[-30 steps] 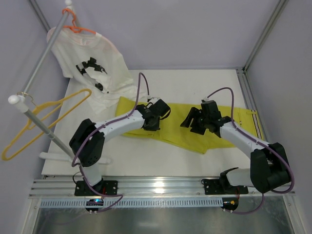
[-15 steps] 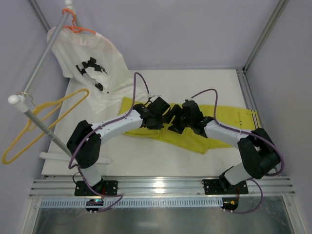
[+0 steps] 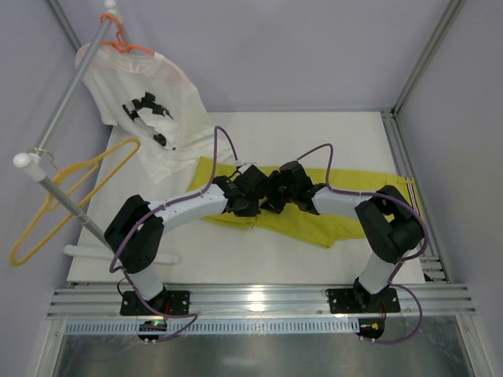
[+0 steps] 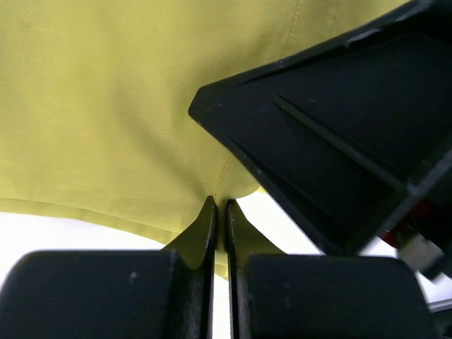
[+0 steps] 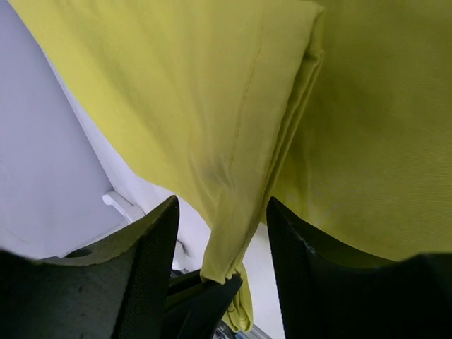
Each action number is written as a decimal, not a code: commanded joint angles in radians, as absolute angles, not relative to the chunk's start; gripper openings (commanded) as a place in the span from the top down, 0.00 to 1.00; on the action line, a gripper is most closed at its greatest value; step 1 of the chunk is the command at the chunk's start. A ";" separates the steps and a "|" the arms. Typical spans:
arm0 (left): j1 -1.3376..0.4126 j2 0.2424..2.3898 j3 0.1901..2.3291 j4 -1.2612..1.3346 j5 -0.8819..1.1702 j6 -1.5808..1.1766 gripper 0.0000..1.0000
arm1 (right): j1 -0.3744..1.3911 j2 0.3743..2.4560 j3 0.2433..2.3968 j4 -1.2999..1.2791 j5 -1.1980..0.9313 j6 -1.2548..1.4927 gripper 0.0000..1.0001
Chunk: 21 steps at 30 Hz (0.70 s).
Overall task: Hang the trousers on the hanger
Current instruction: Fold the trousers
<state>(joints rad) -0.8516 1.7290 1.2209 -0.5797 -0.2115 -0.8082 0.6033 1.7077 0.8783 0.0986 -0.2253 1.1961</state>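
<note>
The yellow-green trousers lie spread across the white table, striped waistband at the right. My left gripper is shut on a pinch of their cloth near the middle, pulling it up into a fold. My right gripper faces it almost nose to nose. In the right wrist view that raised fold hangs between the open right gripper, with a gap on either side. The left fingertips hold its lower end. The yellow hanger hangs on the rail at the far left, apart from both arms.
A slanted metal rail crosses the left side, carrying an orange hanger with a white printed T-shirt that droops onto the trousers' left end. Frame posts stand at the back right. An aluminium rail edges the table front.
My right gripper has travelled left along the trousers and now meets the left gripper over the pinched fold. The left gripper has stayed shut on the cloth, shifting slightly.
</note>
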 commanded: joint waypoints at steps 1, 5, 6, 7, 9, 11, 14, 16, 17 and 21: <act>-0.844 1.649 1.209 -0.528 -0.201 -0.808 1.00 | 0.611 1.727 0.930 0.147 -0.247 1.184 0.46; -0.844 1.615 1.187 -0.511 -0.183 -0.796 0.93 | 0.611 1.737 0.943 0.132 -0.256 1.167 0.87; -0.844 1.608 1.187 -0.515 -0.178 -0.795 0.89 | 0.609 1.727 0.948 0.114 -0.247 1.140 0.94; -0.844 1.600 1.190 -0.525 -0.187 -0.793 0.83 | 0.606 1.698 0.965 0.054 -0.227 1.117 0.96; -0.842 1.566 1.203 -0.557 -0.207 -0.778 0.55 | 0.588 1.661 1.026 -0.061 -0.193 1.012 0.96; -0.842 1.540 1.212 -0.578 -0.222 -0.755 0.41 | 0.560 1.617 1.083 -0.298 -0.128 0.927 0.96; -0.839 1.509 1.256 -0.636 -0.230 -0.696 0.36 | 0.471 1.554 1.141 -0.507 -0.152 0.766 0.96; -0.838 1.494 1.282 -0.679 -0.245 -0.684 0.34 | 0.387 1.514 1.152 -0.631 -0.164 0.659 0.96; -0.838 1.487 1.282 -0.686 -0.258 -0.681 0.32 | 0.359 1.490 1.152 -0.670 -0.166 0.628 0.96; -0.822 1.459 1.272 -0.684 -0.281 -0.672 0.22 | 0.209 1.367 1.160 -0.825 -0.179 0.493 0.96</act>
<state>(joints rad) -0.8383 1.4948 1.2491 -0.6521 -0.2405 -0.7021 0.2684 1.4521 1.1267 -0.5926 -0.1837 0.6754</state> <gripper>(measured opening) 0.753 0.065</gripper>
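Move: Right between the right hand's open fingers, about 1 cm below its hand point, lies the strip of trousers it will shut on; from the left hand, still pinching the cloth beside it, that strip is some 3 cm ahead and 4 cm to the right. The striped waistband lies about 43 cm to the right hand's right and 2 cm ahead, the trousers' left end roughly 20 cm to its left and 3 cm ahead. Taking over the cloth from the left hand, the right fingers shut on the trouser edge almost on the spot; the hand then sweeps about 16 cm right towards the waistband while lifting some 8 cm, turning about 20 degrees so the fingers point more steeply down. The left fingers open wide, let go and rise roughly 9 cm, drifting 2 cm left. ##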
